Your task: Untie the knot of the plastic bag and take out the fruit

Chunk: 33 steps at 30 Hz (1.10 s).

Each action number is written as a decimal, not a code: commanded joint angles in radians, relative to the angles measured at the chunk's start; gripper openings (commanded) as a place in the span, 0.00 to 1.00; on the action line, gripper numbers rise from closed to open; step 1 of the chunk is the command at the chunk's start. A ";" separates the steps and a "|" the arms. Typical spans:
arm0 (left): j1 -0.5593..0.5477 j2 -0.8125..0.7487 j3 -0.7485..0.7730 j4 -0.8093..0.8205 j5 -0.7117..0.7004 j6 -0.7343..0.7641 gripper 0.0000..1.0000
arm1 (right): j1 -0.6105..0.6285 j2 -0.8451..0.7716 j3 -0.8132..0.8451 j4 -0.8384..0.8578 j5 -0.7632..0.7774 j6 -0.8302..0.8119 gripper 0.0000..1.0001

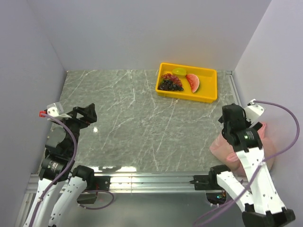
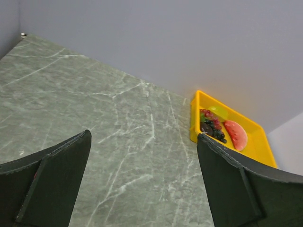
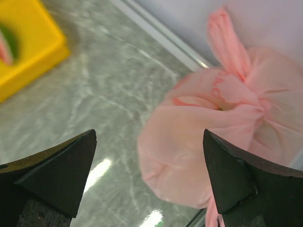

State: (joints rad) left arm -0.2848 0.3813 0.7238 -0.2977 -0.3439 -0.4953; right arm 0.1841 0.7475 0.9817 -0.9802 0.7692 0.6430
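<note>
The pink plastic bag (image 3: 203,142) lies tied against the right wall, and in the top view the bag (image 1: 220,146) is partly hidden by my right arm. Its knot (image 3: 251,90) is a twisted bunch on top, with one handle end sticking up. No fruit shows through the plastic. My right gripper (image 3: 149,135) hovers just above the bag's near side, open, touching nothing; from above, the right gripper (image 1: 230,124) sits over the bag. My left gripper (image 2: 144,135) is open over bare table at the left gripper (image 1: 89,112) position on the far left.
A yellow tray (image 1: 189,97) stands at the back right, holding a dark grape bunch (image 1: 170,83), a watermelon slice (image 1: 192,82) and a pale green piece (image 1: 179,72). The tray (image 2: 195,120) also shows ahead of the left gripper. Walls enclose the table on three sides.
</note>
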 commanded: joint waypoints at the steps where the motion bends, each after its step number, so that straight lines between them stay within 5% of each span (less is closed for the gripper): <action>1: -0.027 -0.027 -0.001 0.028 0.037 -0.014 0.99 | -0.083 0.035 0.043 -0.081 0.067 0.077 1.00; 7: -0.091 -0.056 -0.004 0.025 0.019 0.007 0.99 | -0.309 0.125 0.009 -0.049 -0.010 0.130 1.00; 11: -0.151 -0.079 -0.018 0.042 -0.012 0.041 0.99 | -0.547 0.180 -0.064 0.021 -0.265 0.104 1.00; 14: -0.192 -0.090 -0.029 0.046 -0.032 0.061 1.00 | -0.598 0.205 -0.135 0.055 -0.318 0.132 1.00; 17: -0.223 -0.090 -0.032 0.042 -0.047 0.063 0.99 | -0.615 0.230 -0.204 0.126 -0.389 0.150 0.80; 20: -0.226 -0.091 -0.032 0.040 -0.046 0.064 0.99 | -0.615 0.260 -0.227 0.164 -0.458 0.149 0.38; 21: -0.226 -0.091 -0.031 0.040 -0.049 0.064 0.99 | -0.611 0.260 -0.225 0.187 -0.473 0.120 0.09; 22: -0.226 -0.090 -0.032 0.039 -0.052 0.063 0.99 | -0.603 0.250 -0.222 0.202 -0.517 0.095 0.00; 26: -0.214 -0.073 -0.027 0.038 -0.023 0.066 0.99 | -0.410 0.213 -0.132 0.183 -0.446 0.047 0.00; 33: -0.175 -0.032 -0.032 0.071 0.092 0.072 0.99 | 0.079 0.194 -0.069 0.097 -0.426 0.295 0.00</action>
State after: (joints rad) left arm -0.4763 0.3279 0.6914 -0.2836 -0.3279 -0.4454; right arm 0.1314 0.9745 0.8818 -0.8597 0.3309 0.7952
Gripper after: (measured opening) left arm 0.995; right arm 0.010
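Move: The plastic bag sits low to my right hand's right side: its middle is about 7 cm to the right, 4 cm back and some 16 cm below. The yellow tray stands roughly 31 cm ahead of that hand and 22 cm to its left, about 20 cm down; in it, the watermelon slice is 4 cm right of the tray's middle and the grapes 10 cm left of it. From my left hand the bag is about 76 cm right, 7 cm back and 26 cm lower. I plunge my open right hand about 14 cm down, swinging right and slightly back onto the bag while the wrist turns clockwise nearly 30 degrees, and pinch the gathered plastic beside the knot. Gripping that, I sweep it left about 12 cm, forward 7 and up 5, the wrist turning back counter-clockwise. My left hand, empty and open, shifts some 4 cm right. ##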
